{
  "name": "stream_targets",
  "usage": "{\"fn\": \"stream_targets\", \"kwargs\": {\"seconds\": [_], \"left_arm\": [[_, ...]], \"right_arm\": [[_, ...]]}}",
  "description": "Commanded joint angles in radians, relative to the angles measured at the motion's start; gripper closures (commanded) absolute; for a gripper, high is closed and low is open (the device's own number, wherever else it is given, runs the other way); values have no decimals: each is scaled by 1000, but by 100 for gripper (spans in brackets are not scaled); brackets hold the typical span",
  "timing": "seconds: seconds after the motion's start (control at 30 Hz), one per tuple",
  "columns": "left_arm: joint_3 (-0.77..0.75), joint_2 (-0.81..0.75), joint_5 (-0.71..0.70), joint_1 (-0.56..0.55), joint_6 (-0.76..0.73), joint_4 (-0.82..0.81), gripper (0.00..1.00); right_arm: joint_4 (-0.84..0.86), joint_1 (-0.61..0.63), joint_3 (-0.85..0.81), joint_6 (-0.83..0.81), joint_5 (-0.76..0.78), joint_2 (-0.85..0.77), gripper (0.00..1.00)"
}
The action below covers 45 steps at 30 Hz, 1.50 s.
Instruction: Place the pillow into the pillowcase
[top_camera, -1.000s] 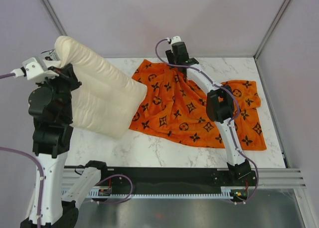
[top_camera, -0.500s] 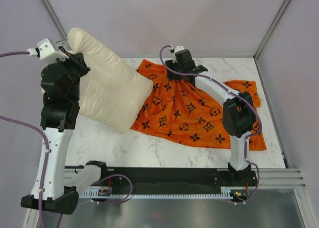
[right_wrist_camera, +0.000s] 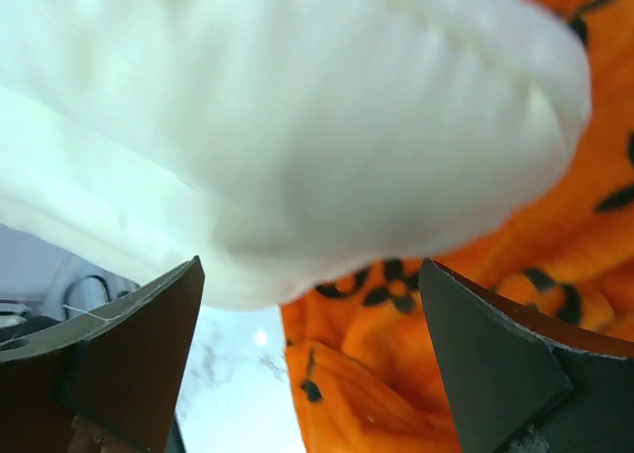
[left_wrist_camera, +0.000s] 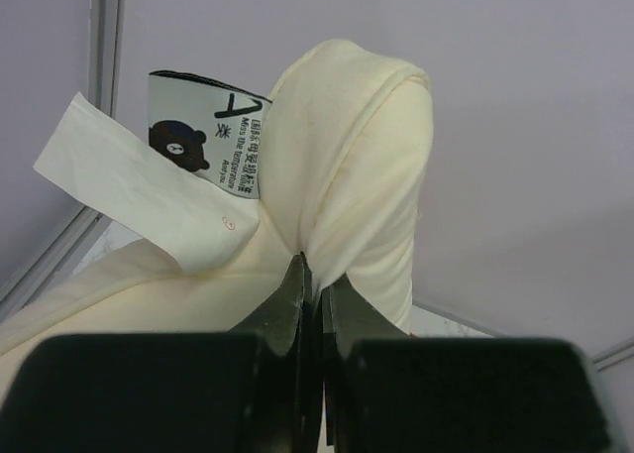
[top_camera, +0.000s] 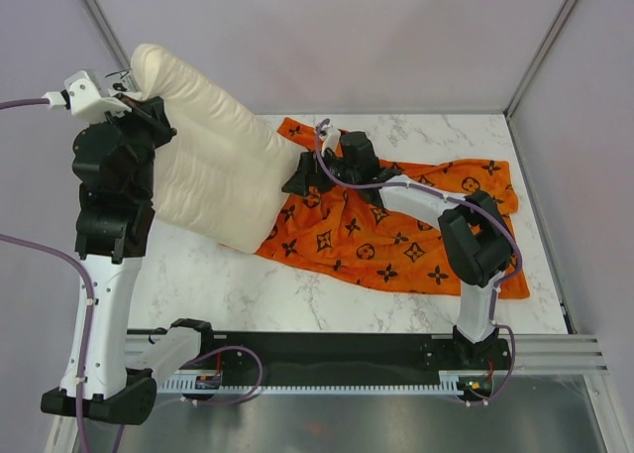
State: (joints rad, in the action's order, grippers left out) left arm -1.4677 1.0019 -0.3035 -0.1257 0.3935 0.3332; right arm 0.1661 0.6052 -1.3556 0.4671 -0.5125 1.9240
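The cream-white quilted pillow (top_camera: 213, 166) hangs tilted from the upper left, with its low corner above the orange pillowcase (top_camera: 396, 230). My left gripper (top_camera: 121, 84) is shut on a pinch of fabric at the pillow's raised end, beside its white label (left_wrist_camera: 203, 136). In the left wrist view the jaws (left_wrist_camera: 312, 270) meet on the pillow (left_wrist_camera: 347, 156). My right gripper (top_camera: 309, 164) stands wide open at the pillow's low corner. In the right wrist view the pillow (right_wrist_camera: 297, 106) bulges above the right gripper (right_wrist_camera: 312, 265), and the pillowcase (right_wrist_camera: 396, 374) lies bunched beyond it with nothing gripped.
The marble table (top_camera: 297, 294) shows in front of the pillowcase, and in the right wrist view (right_wrist_camera: 233, 394). Grey walls close in the back and both sides. A black rail (top_camera: 337, 354) with the arm bases runs along the near edge.
My right gripper has left the pillowcase's back edge, swung forward and left to the pillow's low corner, and opened wide. The left arm lifted the pillow's end higher.
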Motion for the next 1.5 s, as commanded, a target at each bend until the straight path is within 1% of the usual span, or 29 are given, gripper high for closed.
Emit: {"fn": "stream_targets", "kwargs": {"seconds": [0.0,0.07,0.1,0.13,0.17,0.27,0.37,0.5,0.53,0.6,0.67,0.73,0.77,0.8,0.87,0.9,0.93,1.0,1.03,1.07,1.1,1.27,1.37,1.47], "left_arm": [[-92,-42,23,1,67,-177,98],[-114,-46,26,1,61,-174,98],[-123,-46,29,1,56,-174,98],[-143,-45,33,1,57,-162,98],[-152,-45,37,1,56,-155,98],[-209,-46,56,1,62,-129,98],[-233,-48,67,1,64,-114,98],[-256,-49,75,1,71,-103,98],[-255,-52,76,1,76,-100,98],[-246,-54,76,1,82,-99,98],[-234,-51,67,1,76,-99,98],[-203,-49,41,1,71,-99,98],[-189,-46,29,1,77,-99,98],[-159,-42,8,1,82,-102,98],[-131,-20,-12,1,85,-103,98],[-106,-10,-38,1,85,-105,98],[-97,1,-54,1,81,-106,98],[-76,44,-80,1,59,-109,98],[-72,64,-110,1,50,-112,98],[-71,81,-123,1,38,-111,98],[-63,117,-144,3,41,-112,98],[-48,222,-160,9,71,-131,98],[-75,297,-193,15,45,-131,98],[-103,385,-276,17,-11,-137,98]], "right_arm": [[365,-7,12,151,-126,-25,2],[481,-7,55,214,-138,-5,2],[594,-7,68,232,-144,1,2],[633,-7,79,245,-147,21,2],[651,-7,70,255,-153,33,2],[638,-7,1,277,-152,90,2],[636,-5,-10,281,-129,101,2],[694,-4,-34,308,-144,113,2],[701,-2,-37,315,-146,112,4],[722,2,-43,315,-172,98,14],[733,8,-31,309,-185,78,21],[731,11,-7,298,-192,44,39],[721,10,-1,295,-192,35,61],[719,10,15,294,-193,20,71],[707,10,27,294,-192,10,86],[681,8,32,294,-189,3,100],[665,10,35,289,-184,0,100],[566,10,36,248,-166,-23,100],[522,8,38,226,-118,-31,100],[416,10,35,210,-88,-40,100],[364,8,21,171,-57,-49,100],[115,8,-69,101,55,-20,100],[41,7,-149,81,75,19,100],[-19,8,-210,62,120,65,100]]}}
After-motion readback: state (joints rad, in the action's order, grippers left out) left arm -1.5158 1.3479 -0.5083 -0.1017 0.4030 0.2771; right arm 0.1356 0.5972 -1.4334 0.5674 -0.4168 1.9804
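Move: The pillow's right end, which the open right gripper is to take, hangs about 4 cm to its left and 3 cm above, about level fore and aft. The pillowcase lies spread below, its middle some 20 cm to the right of the right hand, 3 cm nearer the base and 15 cm down. From the left hand, which already holds the pillow's upper end, that right end lies about 6 cm ahead, 22 cm right and 30 cm below; the pillowcase's middle is roughly 42 cm right, 3 cm ahead and 48 cm down. Raise the right gripper about 8 cm and a little left, tipping its fingers up some 25 degrees, and shut them on the pillow's right end; then bring it back down, levelling out and easing slightly forward with that grip. Meanwhile, keep the left grip: lift 8 cm and draw back 5, then swing forward some 16 cm and down 17, turning counter-clockwise. ##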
